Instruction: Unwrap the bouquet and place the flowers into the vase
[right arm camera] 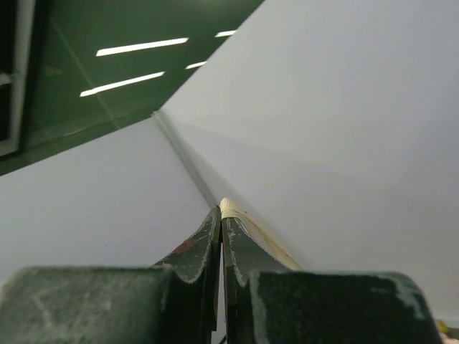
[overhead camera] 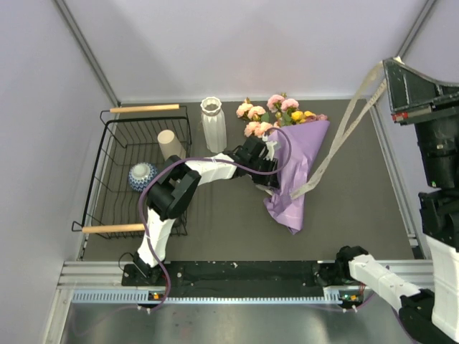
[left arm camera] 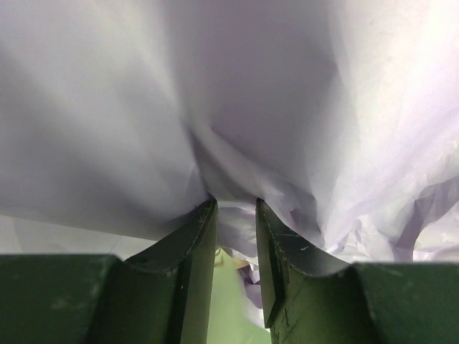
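Observation:
The bouquet [overhead camera: 301, 161] lies on the dark mat, its lilac wrap pointing toward me and its flowers [overhead camera: 276, 115] fanned out at the far end. My left gripper [overhead camera: 267, 170] is at the wrap's left side. In the left wrist view the gripper [left arm camera: 237, 204] is part open at the folds of the lilac paper [left arm camera: 251, 93]. A cream ribbon [overhead camera: 344, 129] runs taut from the wrap's waist up to my right gripper [overhead camera: 384, 66], raised high at the right. That gripper [right arm camera: 221, 208] is shut on the ribbon's end [right arm camera: 247, 222]. The white ribbed vase [overhead camera: 214, 123] stands left of the flowers.
A black wire basket [overhead camera: 107, 147] with wooden handles sits at the left. It holds a beige cup [overhead camera: 171, 143] and a blue-patterned bowl [overhead camera: 142, 174]. My left arm's elbow [overhead camera: 172, 193] lies beside the basket. White walls close the far and side edges.

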`<action>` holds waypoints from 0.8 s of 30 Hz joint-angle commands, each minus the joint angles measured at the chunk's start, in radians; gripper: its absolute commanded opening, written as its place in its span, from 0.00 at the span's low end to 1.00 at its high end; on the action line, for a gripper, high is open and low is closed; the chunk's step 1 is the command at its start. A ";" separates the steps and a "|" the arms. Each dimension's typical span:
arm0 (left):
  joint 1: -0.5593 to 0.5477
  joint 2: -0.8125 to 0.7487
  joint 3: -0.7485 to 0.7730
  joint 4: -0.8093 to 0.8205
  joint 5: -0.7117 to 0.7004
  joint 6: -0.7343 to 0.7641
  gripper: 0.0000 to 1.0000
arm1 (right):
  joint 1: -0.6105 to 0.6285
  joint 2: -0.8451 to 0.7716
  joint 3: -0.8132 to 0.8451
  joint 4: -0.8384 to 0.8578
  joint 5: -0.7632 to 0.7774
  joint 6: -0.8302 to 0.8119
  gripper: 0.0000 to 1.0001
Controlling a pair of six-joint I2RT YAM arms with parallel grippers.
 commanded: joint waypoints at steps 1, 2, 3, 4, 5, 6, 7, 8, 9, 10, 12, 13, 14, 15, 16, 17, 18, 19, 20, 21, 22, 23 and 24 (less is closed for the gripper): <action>0.010 -0.069 0.004 0.022 -0.030 0.011 0.35 | 0.010 0.111 0.085 0.142 -0.220 0.143 0.00; 0.012 -0.073 0.002 0.025 -0.028 0.006 0.35 | 0.010 0.134 0.101 0.181 -0.248 0.173 0.00; 0.010 -0.084 0.001 0.028 -0.027 0.004 0.35 | 0.010 0.157 0.133 0.200 -0.274 0.205 0.00; 0.010 -0.089 -0.001 0.030 -0.025 0.004 0.36 | 0.010 0.206 0.153 0.241 -0.330 0.272 0.00; 0.010 -0.096 -0.004 0.031 -0.025 0.003 0.36 | 0.010 0.230 0.170 0.264 -0.358 0.304 0.00; 0.010 -0.113 -0.007 0.033 -0.027 0.001 0.36 | 0.013 0.253 0.199 0.289 -0.383 0.338 0.00; 0.010 -0.122 -0.012 0.037 -0.030 0.001 0.38 | 0.017 0.296 0.211 0.328 -0.410 0.393 0.00; 0.010 -0.132 -0.013 0.039 -0.031 0.003 0.38 | 0.028 0.310 0.230 0.338 -0.415 0.410 0.00; 0.010 -0.153 -0.015 0.039 -0.031 0.004 0.39 | 0.063 0.327 0.239 0.343 -0.414 0.417 0.00; 0.010 -0.167 -0.016 0.039 -0.033 0.006 0.41 | 0.097 0.347 0.248 0.343 -0.395 0.399 0.00; 0.010 -0.205 -0.018 0.037 -0.035 0.014 0.44 | 0.167 0.372 0.286 0.323 -0.372 0.345 0.00; 0.012 -0.219 -0.019 0.034 -0.032 0.015 0.47 | 0.239 0.384 0.303 0.308 -0.355 0.290 0.00; 0.013 -0.237 -0.022 0.033 -0.030 0.020 0.48 | 0.264 0.416 0.335 0.282 -0.351 0.271 0.00; 0.015 -0.274 -0.025 0.033 -0.024 0.020 0.49 | 0.288 0.430 0.348 0.277 -0.351 0.260 0.00; 0.018 -0.296 -0.036 0.034 -0.016 0.020 0.50 | 0.315 0.447 0.357 0.277 -0.358 0.265 0.00; 0.021 -0.315 -0.045 0.045 -0.004 0.020 0.52 | 0.332 0.471 0.369 0.280 -0.363 0.266 0.00; 0.022 -0.363 -0.055 0.048 -0.004 0.020 0.54 | 0.347 0.482 0.374 0.281 -0.364 0.260 0.00; 0.024 -0.386 -0.073 0.050 -0.004 0.021 0.56 | 0.388 0.490 0.378 0.281 -0.358 0.253 0.00; 0.025 -0.411 -0.081 0.051 0.004 0.021 0.58 | 0.408 0.508 0.388 0.281 -0.352 0.242 0.00; 0.033 -0.456 -0.090 0.053 0.013 0.021 0.59 | 0.428 0.522 0.400 0.280 -0.352 0.216 0.00; 0.035 -0.483 -0.108 0.056 0.024 0.020 0.59 | 0.454 0.536 0.417 0.274 -0.351 0.202 0.00; 0.039 -0.506 -0.119 0.062 0.037 0.009 0.61 | 0.491 0.557 0.464 0.266 -0.354 0.190 0.00; 0.050 -0.562 -0.133 0.082 0.068 0.004 0.63 | 0.509 0.603 0.495 0.246 -0.355 0.175 0.00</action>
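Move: The purple-wrapped bouquet lies low under the right hand, which already holds the ribbon high above it: the wrap's middle is about 60 cm below, 18 cm ahead and 6 cm to the left. The white vase stands about 26 cm ahead and 31 cm left of that hand. From the left hand, down at the wrap, its middle is some 6 cm ahead and 6 cm right, nearly level; the flower heads are about 24 cm straight ahead. Leftward, fast, the right hand swings the still-pinched ribbon across above the bouquet towards the vase's side, some 20 cm, gaining a little height early and turning nearly 50 degrees counter-clockwise. Meanwhile the left hand comes free of the wrapping paper and rises about 16 cm, speeding up, its fingers opening wider and tilting upwards. ##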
